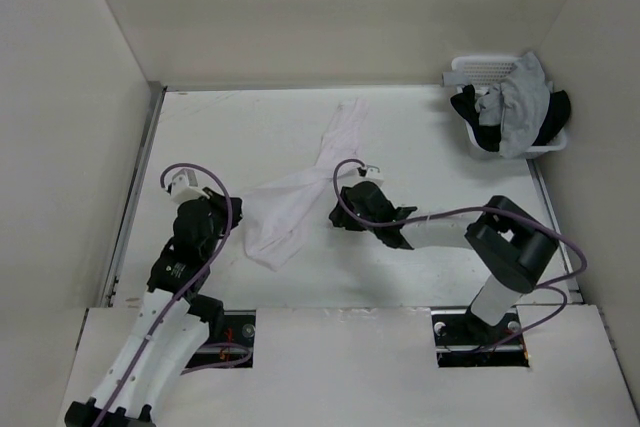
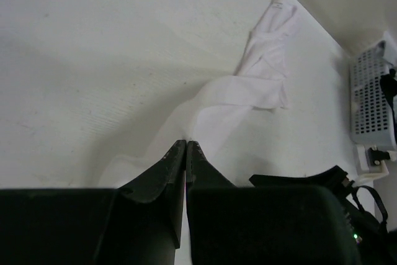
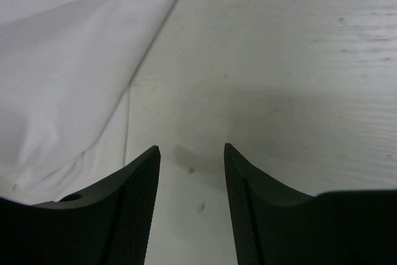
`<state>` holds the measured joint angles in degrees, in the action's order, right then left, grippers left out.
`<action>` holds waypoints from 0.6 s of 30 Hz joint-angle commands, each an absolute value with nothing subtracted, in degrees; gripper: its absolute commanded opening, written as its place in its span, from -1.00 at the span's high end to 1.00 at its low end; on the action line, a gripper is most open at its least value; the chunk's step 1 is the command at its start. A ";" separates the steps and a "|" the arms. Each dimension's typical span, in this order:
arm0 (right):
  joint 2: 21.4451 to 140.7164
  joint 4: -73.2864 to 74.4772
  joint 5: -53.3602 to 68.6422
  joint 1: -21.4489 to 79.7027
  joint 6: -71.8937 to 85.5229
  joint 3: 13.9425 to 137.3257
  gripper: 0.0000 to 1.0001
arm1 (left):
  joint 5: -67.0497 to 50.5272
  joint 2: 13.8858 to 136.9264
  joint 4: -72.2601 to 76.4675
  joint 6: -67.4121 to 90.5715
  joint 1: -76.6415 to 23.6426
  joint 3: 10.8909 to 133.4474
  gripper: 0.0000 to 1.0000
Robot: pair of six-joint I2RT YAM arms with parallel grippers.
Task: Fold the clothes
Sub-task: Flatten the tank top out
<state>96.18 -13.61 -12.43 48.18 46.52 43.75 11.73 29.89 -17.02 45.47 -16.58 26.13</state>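
Note:
The clothes, a white T-shirt (image 1: 300,202), lie crumpled in a long diagonal strip across the middle of the table, from the far centre down to the near left. My left gripper (image 1: 237,212) sits at the strip's left edge. In the left wrist view its jaws (image 2: 186,143) are shut, and the T-shirt (image 2: 248,91) rises in a tent to the tips. My right gripper (image 1: 338,213) hovers just right of the strip. Its jaws (image 3: 191,148) stand open over bare table with nothing between them, and the T-shirt (image 3: 62,60) lies to their left.
A white plastic basket (image 1: 470,72) stands at the far right corner holding a grey garment (image 1: 522,97) and a black garment (image 1: 478,112). It also shows as the basket (image 2: 372,97) at the right edge of the left wrist view. White walls enclose the table on three sides.

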 commanded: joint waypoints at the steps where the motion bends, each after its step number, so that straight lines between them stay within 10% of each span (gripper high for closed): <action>1: 96.76 -15.65 -10.73 51.45 47.10 46.14 -0.01 | 9.76 29.79 -15.04 46.41 -13.58 25.58 0.98; 8: 103.88 -19.24 -3.78 54.97 51.15 50.44 0.03 | 5.27 32.61 -9.76 47.90 -14.10 25.05 0.98; 15: 107.06 -21.18 -4.38 54.71 53.70 52.92 0.92 | 5.45 32.08 -8.62 47.29 -15.33 27.51 0.98; 18: 97.95 -19.87 -10.62 54.71 52.39 47.83 0.98 | 5.80 32.25 -7.39 47.64 -16.03 27.77 0.98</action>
<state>105.97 -18.52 -5.63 54.78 52.45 50.59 6.26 32.64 -11.81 47.16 -15.29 25.26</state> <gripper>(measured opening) 0.015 0.015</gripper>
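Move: The tank top's near right edge lies about 8 cm to the open right hand's left, 3 cm back and 2 cm below it. From that hand, the raised corner is some 24 cm left, level fore and aft, 13 cm higher; the far end is about 29 cm ahead and 4 cm right. From the left hand, still holding that corner up, the near right edge lies some 16 cm right, 1 cm back and 15 cm down. Right hand sweeps about 8 cm left and 3 back, pinching the tank top's right edge; left keeps hold. ##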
